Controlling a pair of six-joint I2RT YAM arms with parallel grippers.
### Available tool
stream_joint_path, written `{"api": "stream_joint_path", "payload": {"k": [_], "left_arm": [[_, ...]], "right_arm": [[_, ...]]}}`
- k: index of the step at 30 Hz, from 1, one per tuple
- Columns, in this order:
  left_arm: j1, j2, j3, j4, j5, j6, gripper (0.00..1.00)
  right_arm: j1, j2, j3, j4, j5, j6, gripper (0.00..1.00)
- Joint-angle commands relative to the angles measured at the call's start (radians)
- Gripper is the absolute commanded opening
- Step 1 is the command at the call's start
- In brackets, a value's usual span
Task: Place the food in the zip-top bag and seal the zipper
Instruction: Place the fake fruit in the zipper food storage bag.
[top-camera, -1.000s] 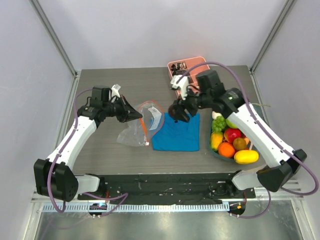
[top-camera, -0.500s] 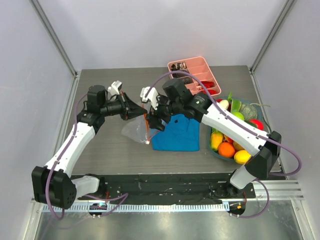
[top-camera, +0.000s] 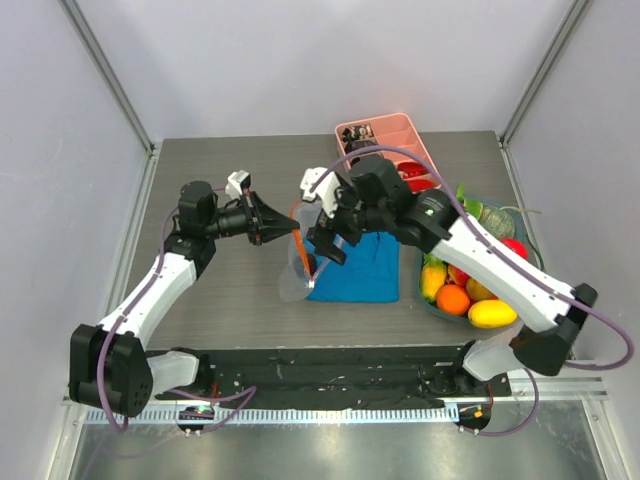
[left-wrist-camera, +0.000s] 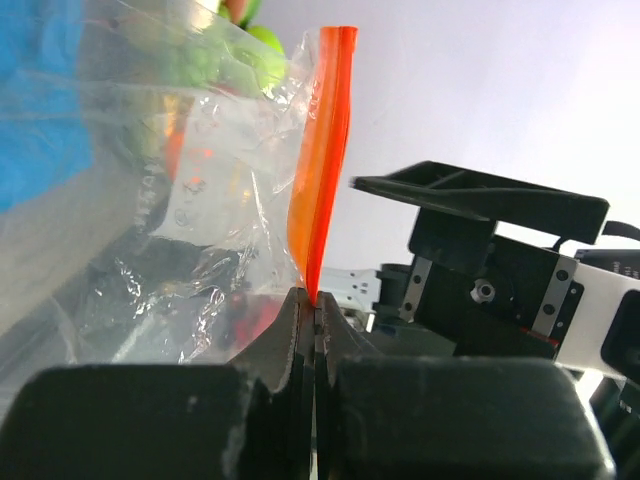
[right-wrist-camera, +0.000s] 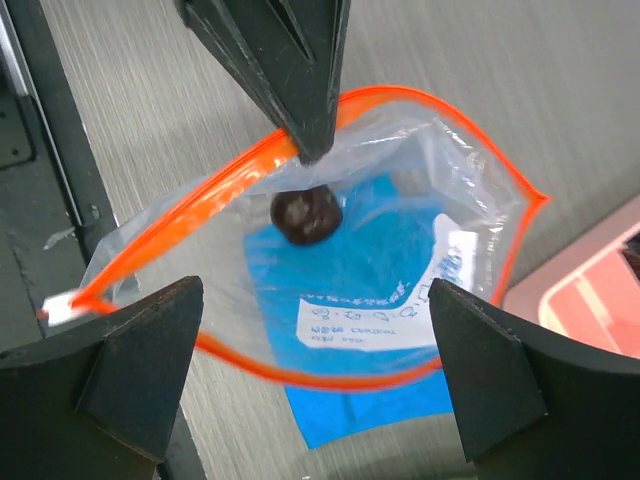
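The clear zip-top bag hangs by its rim over the left edge of the blue cloth, its mouth held wide. My left gripper is shut on the orange-red zipper strip at the rim. In the right wrist view the zipper rings the open mouth, and a small dark round piece of food lies inside the bag. My right gripper hovers open just above the mouth with nothing between its fingers. More food, an orange among it, sits in the bowl at right.
A blue folded cloth lies under and right of the bag. A teal bowl of fruit stands at the right edge. A pink divided tray sits at the back. The right arm reaches across the cloth.
My right gripper swung left from over the cloth to above the bag mouth and opened wide. A dark piece now lies in the bag. The left gripper drew the rim rightward and up.
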Motion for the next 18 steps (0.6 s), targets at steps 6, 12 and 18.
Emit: {"api": "stream_joint_path", "payload": {"k": [6, 12, 18], "left_arm": [[0.006, 0.010, -0.141, 0.105, -0.004, -0.002, 0.00], [0.018, 0.017, -0.132, 0.059, -0.018, 0.045, 0.00], [0.018, 0.011, -0.104, 0.020, -0.021, 0.076, 0.00]], "right_arm": [[-0.074, -0.156, 0.028, -0.092, 0.085, 0.105, 1.00], [-0.379, -0.156, 0.041, -0.307, 0.017, 0.073, 1.00], [-0.682, -0.204, -0.035, -0.451, 0.069, -0.047, 1.00]]}}
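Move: The zipper bag hangs from the left hand, with the dark fruit inside roughly 15 cm below that hand and 2 cm right. The blue cloth's middle is about 12 cm right of it, 2 cm ahead and 19 cm down. From the right hand at the bag's mouth, the fruit basket's middle lies some 36 cm right, 6 cm ahead and 17 cm below; the white vegetable is 26 cm right and 13 ahead, the green apple 32 right and 7 ahead, both about 14 down. The zipper bag, still pinched at its orange zipper by the shut left fingers, is lowered about 6 cm. Away from its mouth goes the empty right hand, kept wide open: first up and slightly left-behind to the right, then sweeping some 20 cm right and a little forward to the basket's left rim, sinking back to its starting height and turning roughly 35 degrees clockwise. ##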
